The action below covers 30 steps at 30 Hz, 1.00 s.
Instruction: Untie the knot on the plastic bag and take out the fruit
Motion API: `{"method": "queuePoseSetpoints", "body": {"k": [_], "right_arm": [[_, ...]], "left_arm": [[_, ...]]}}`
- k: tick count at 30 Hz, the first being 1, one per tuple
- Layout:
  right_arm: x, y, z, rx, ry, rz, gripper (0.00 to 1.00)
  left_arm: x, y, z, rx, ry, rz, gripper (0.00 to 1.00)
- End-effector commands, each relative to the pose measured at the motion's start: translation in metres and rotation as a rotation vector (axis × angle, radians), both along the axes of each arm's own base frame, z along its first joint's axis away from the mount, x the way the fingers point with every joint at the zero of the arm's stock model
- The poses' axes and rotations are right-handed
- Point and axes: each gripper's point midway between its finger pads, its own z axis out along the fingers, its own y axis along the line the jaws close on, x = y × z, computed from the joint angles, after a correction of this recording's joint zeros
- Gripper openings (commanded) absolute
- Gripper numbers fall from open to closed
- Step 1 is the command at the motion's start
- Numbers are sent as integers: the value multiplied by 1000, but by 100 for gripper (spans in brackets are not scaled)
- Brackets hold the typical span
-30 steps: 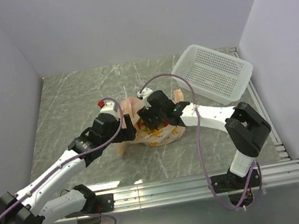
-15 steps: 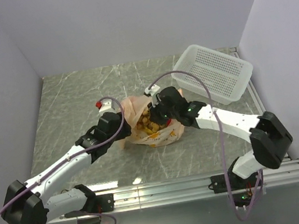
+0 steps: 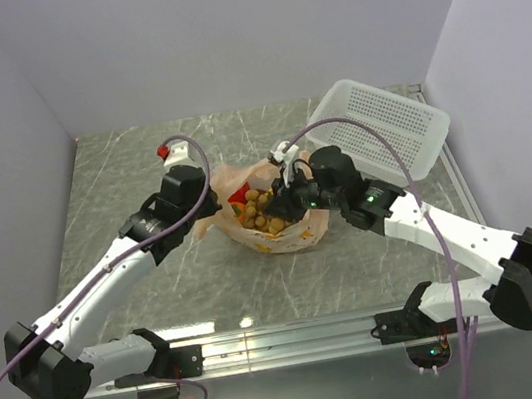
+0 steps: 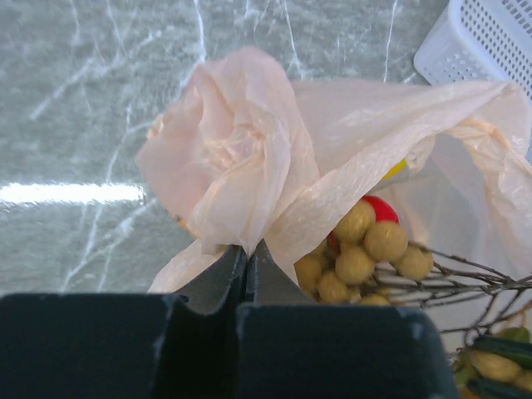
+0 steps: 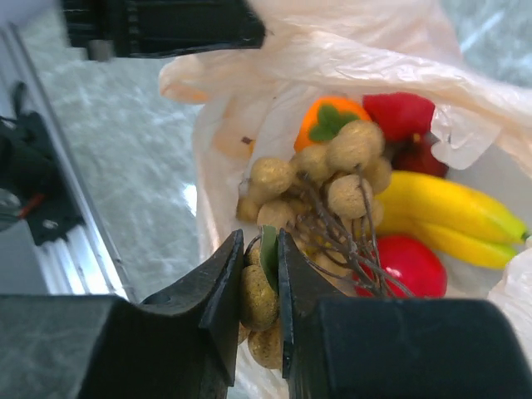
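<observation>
The peach-orange plastic bag (image 3: pixel 290 237) lies mid-table with its mouth pulled open; no tied knot shows. My left gripper (image 4: pixel 247 249) is shut on a bunched fold of the bag's left edge (image 4: pixel 237 158). My right gripper (image 5: pixel 268 241) is shut on the bunch of tan-brown longans (image 5: pixel 332 179), with one longan and a green leaf between its fingers. The rest of the fruit lies inside the bag: a yellow banana (image 5: pixel 449 220), red apples (image 5: pixel 407 266), an orange (image 5: pixel 331 116) and a dark purple piece (image 5: pixel 416 154). From above, the longans (image 3: pixel 266 210) sit at the bag's mouth between both grippers.
A white perforated basket (image 3: pixel 382 130) stands tilted at the back right, close behind the right arm, and its corner (image 4: pixel 490 41) shows in the left wrist view. Grey marble tabletop (image 3: pixel 122 182) surrounds the bag. White walls enclose three sides.
Both grippers have shut, the left on the bag's edge and the right on the longans. The bag's mouth has spread open, and the right arm has swung out to the right.
</observation>
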Motion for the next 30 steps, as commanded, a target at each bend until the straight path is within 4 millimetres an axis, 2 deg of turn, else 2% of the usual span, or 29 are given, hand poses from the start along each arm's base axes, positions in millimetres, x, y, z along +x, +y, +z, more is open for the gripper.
{"method": "queuePoseSetpoints", "body": {"k": [1, 4, 7, 8, 9, 12, 13, 16, 18, 19, 20, 23, 24, 26, 27, 28, 30], "right_arm": [[1, 7, 79, 186, -156, 12, 0], [9, 3, 115, 256, -235, -37, 0], [9, 9, 155, 335, -312, -11, 0], [11, 11, 162, 345, -320, -6, 0], [14, 12, 176, 365, -342, -20, 0], [40, 5, 194, 374, -401, -145, 0], [51, 3, 193, 348, -413, -182, 0], [69, -18, 221, 355, -475, -304, 0], [84, -41, 243, 371, -514, -389, 0], [95, -56, 244, 347, -512, -462, 0], [106, -76, 256, 342, -533, -538, 0], [138, -115, 247, 275, -513, -710, 0], [158, -141, 235, 238, -491, -798, 0], [176, -169, 219, 217, -451, -894, 0], [189, -181, 202, 192, -418, -939, 0], [202, -209, 193, 200, -393, -1016, 0], [220, -228, 163, 183, -340, -1069, 0]], "left_arm": [[1, 6, 23, 52, -19, -28, 0], [-3, 9, 26, 72, -8, -49, 1], [-7, 8, 32, 73, 0, -72, 1], [-9, 4, 36, 56, 1, -93, 1], [-8, 1, 47, 34, -18, -101, 1], [-8, -1, 62, 12, -56, -112, 1], [-7, 2, 64, 21, -65, -106, 1], [-2, 13, 62, 73, -73, -73, 1], [0, 16, 52, 100, -55, -72, 0], [3, 18, 48, 110, -52, -73, 0], [2, 18, 38, 121, -31, -80, 1], [-1, 15, 26, 115, -29, -114, 1], [-3, 13, 26, 109, -38, -130, 0], [-6, 12, 22, 106, -50, -162, 0], [-9, 13, 25, 101, -66, -169, 0], [-11, 13, 24, 105, -72, -175, 1], [-12, 17, 23, 103, -84, -173, 1]]}}
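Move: The white basket lies roughly 36 cm ahead of the right hand, 34 cm to its right and 18 cm below; this hand already holds the brown fruit bunch. The open bag's middle is about 9 cm ahead of the right hand, 3 cm left and 17 cm below. For the left hand, already gripping the bag's edge, the basket is some 30 cm ahead, 54 cm right and 16 cm below. Right hand lifts its brown bunch 20 cm, then swings forward-right towards the basket; left keeps the bag pinched. ##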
